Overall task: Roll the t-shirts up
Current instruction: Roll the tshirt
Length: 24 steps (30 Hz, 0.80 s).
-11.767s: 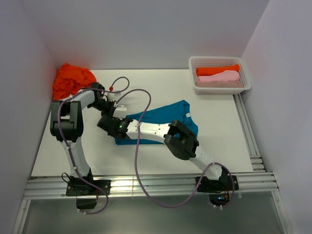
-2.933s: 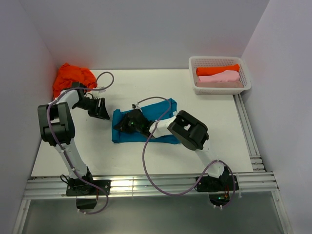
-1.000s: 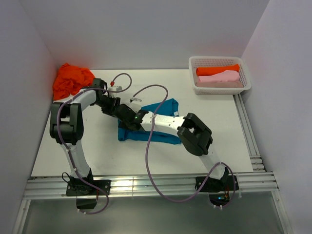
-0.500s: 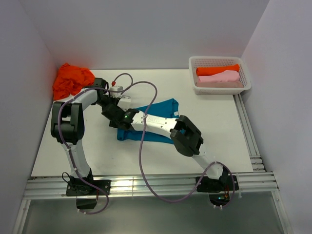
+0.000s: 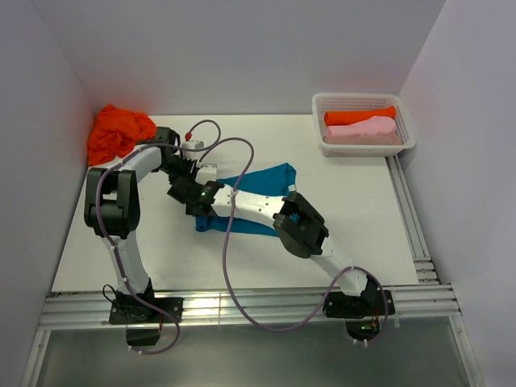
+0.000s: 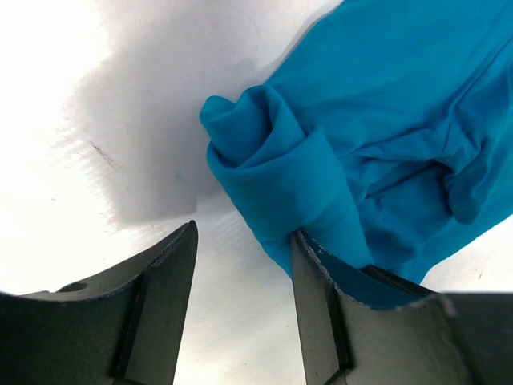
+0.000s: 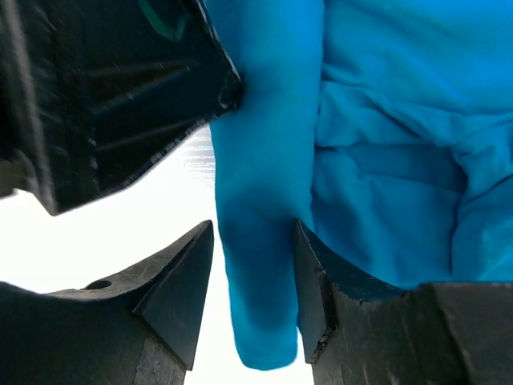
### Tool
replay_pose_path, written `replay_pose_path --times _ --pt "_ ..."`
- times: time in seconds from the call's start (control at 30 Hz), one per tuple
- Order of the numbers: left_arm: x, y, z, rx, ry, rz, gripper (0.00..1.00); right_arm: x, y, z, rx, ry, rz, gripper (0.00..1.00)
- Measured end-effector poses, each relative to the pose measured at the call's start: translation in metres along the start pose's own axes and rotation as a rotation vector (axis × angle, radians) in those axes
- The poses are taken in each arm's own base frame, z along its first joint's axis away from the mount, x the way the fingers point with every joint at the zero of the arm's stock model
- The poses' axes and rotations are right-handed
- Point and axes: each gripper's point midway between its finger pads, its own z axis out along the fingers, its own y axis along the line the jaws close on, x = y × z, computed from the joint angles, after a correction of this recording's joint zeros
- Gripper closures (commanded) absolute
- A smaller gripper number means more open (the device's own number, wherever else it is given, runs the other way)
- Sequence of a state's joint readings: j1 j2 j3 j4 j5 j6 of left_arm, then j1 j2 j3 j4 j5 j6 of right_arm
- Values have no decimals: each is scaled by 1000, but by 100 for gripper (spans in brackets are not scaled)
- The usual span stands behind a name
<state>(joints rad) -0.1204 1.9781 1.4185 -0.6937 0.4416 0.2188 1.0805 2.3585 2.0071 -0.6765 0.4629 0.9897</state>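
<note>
The teal-blue t-shirt [image 5: 262, 197] lies mid-table as a folded strip, its left end rolled up. My left gripper [image 5: 192, 173] is at that end. In the left wrist view it [image 6: 244, 233] is open over bare table, its right finger [image 6: 321, 289] touching the rolled edge [image 6: 280, 172]. My right gripper [image 5: 184, 192] is just beside it. In the right wrist view it [image 7: 253, 228] is open around the rolled teal fold [image 7: 260, 241], with a gap at its left finger. An orange-red shirt [image 5: 119, 131] lies crumpled at the far left.
A white mesh basket [image 5: 321, 137] at the far right holds an orange roll [image 5: 359, 115] and a pink roll [image 5: 363, 127]. The left gripper's black body [image 7: 104, 88] is close above my right fingers. Metal rails [image 5: 407, 218] run along the right and near edges.
The shirt is still a folded strip. In the last second my right arm's elbow swung left and nearer; both grippers stay at the shirt's left end.
</note>
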Motion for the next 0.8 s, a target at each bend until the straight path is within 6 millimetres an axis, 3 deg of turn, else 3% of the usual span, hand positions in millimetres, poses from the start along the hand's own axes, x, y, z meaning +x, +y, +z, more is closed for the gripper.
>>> replay_pose_path --times 0.2,0.43,0.47,0.6,0.8 --pt "-21 3 -10 -16 -46 9 43 7 -7 5 38 15 -23 46" --pt "-60 23 -42 -61 -164 -16 43 13 -8 15 62 30 -46 47" --pt "-62 27 -47 -66 -178 -24 43 13 -8 15 63 32 -52 49" --pt "-67 37 -67 -80 -227 -52 42 14 -3 14 44 46 -61 71" --pt "-75 41 -98 -74 -318 -60 43 20 13 13 -125 83 -11 75"
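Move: The t-shirt's rolled edge, running away from the robot, passes under the right hand, its middle some 2 cm ahead and about 3 cm below. The loose teal cloth centres roughly 15 cm to that hand's right and 3 cm farther out, 4 cm down. From the left hand, the rolled edge's middle is about 6 cm right, 6 cm back and 2 cm lower; the red shirt heap lies some 19 cm left and 13 cm ahead, about level with it. The right hand sinks about 2 cm with its half-open fingers straddling the near part of the teal roll, then closes them to pinch it and, staying low, draws it nearly 2 cm to the left while the wrist tips some 10 degrees, left side up. Meanwhile the left hand clears away from the roll, first forward and up and then veering left towards the red heap, about 10 cm up, 6 cm forward and 5 cm left in all, its fingers staying half open as they tilt forward. ##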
